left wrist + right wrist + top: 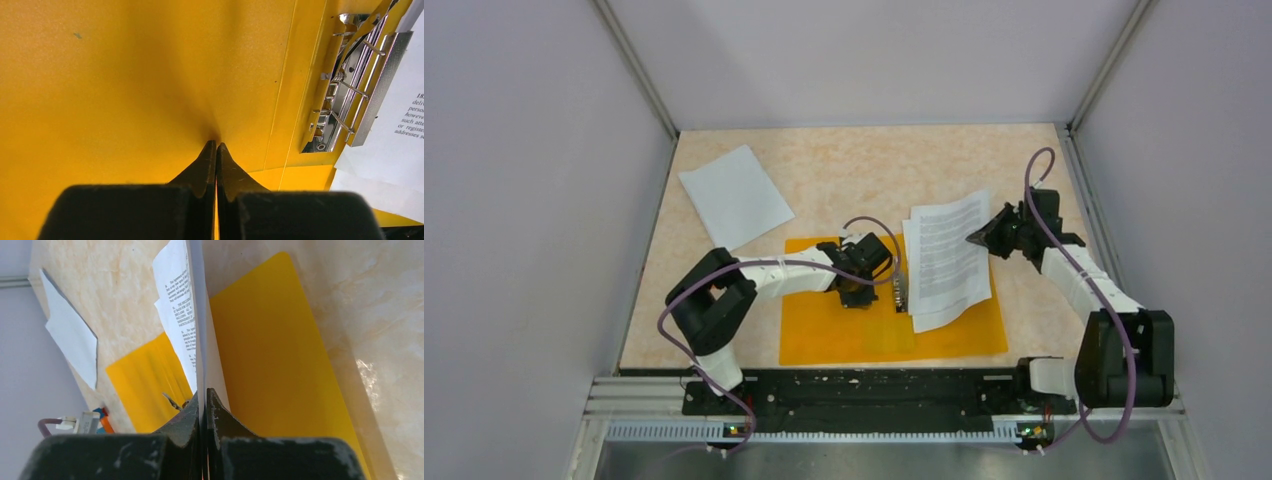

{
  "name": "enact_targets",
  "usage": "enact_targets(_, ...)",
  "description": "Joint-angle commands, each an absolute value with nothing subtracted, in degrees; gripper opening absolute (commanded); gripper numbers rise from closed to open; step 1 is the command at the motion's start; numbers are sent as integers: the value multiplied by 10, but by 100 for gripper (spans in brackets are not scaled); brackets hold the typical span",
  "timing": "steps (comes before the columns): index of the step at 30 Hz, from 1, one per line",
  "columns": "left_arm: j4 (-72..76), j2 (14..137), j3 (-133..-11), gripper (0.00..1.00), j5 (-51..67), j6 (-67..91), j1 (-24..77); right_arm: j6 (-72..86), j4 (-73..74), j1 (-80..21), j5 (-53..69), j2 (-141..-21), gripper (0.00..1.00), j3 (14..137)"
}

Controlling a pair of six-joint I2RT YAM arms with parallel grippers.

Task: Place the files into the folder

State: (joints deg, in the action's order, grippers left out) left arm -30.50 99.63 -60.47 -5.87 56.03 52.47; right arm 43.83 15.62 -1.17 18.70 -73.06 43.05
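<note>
The orange folder (844,330) lies open on the table, its metal clip (900,292) along the spine. My left gripper (856,296) stands over the left cover. In the left wrist view its jaws are shut, tips (216,146) touching the orange folder (125,75) with nothing seen between them; the clip (350,85) is to the right. My right gripper (976,238) is shut on the right edge of the printed file (946,258), lifted over the folder's right half. In the right wrist view this sheet (180,320) rises edge-on from the pinched jaws (202,394). The blank file (736,195) lies far left.
White walls close in the beige table (854,165) on three sides. A black rail (854,392) with both arm bases runs along the near edge. Purple cables loop over each arm. The blank file (70,335) shows apart from the folder (270,350).
</note>
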Motion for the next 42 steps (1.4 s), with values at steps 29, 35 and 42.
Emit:
enact_targets(29,-320,1037,-625,0,-55,560,525,455,64,73,231,-733,0,329)
enact_targets(35,-321,1040,-630,0,-52,554,525,408,87,39,216,-724,0,339)
enact_targets(42,-321,1046,-632,0,-49,551,525,401,103,28,195,-710,0,319)
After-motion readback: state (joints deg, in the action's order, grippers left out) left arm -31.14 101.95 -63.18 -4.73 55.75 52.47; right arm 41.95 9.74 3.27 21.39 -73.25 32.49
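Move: The right hand already grips the file's right edge; the folder's right half, where it is going, has its middle about 12 cm back, 2 cm left and 9 cm below. The file's middle is roughly 5 cm back, 5 cm left and 6 cm lower, and the clip some 11 cm back, 15 cm left and 8 cm below. From the shut left hand, resting on the folder's left half, that right half is about 20 cm right and 1 cm ahead. Keeping its pinch, the right hand swings 3 cm right, then sinks the file's edge 5 cm while drawing back. ##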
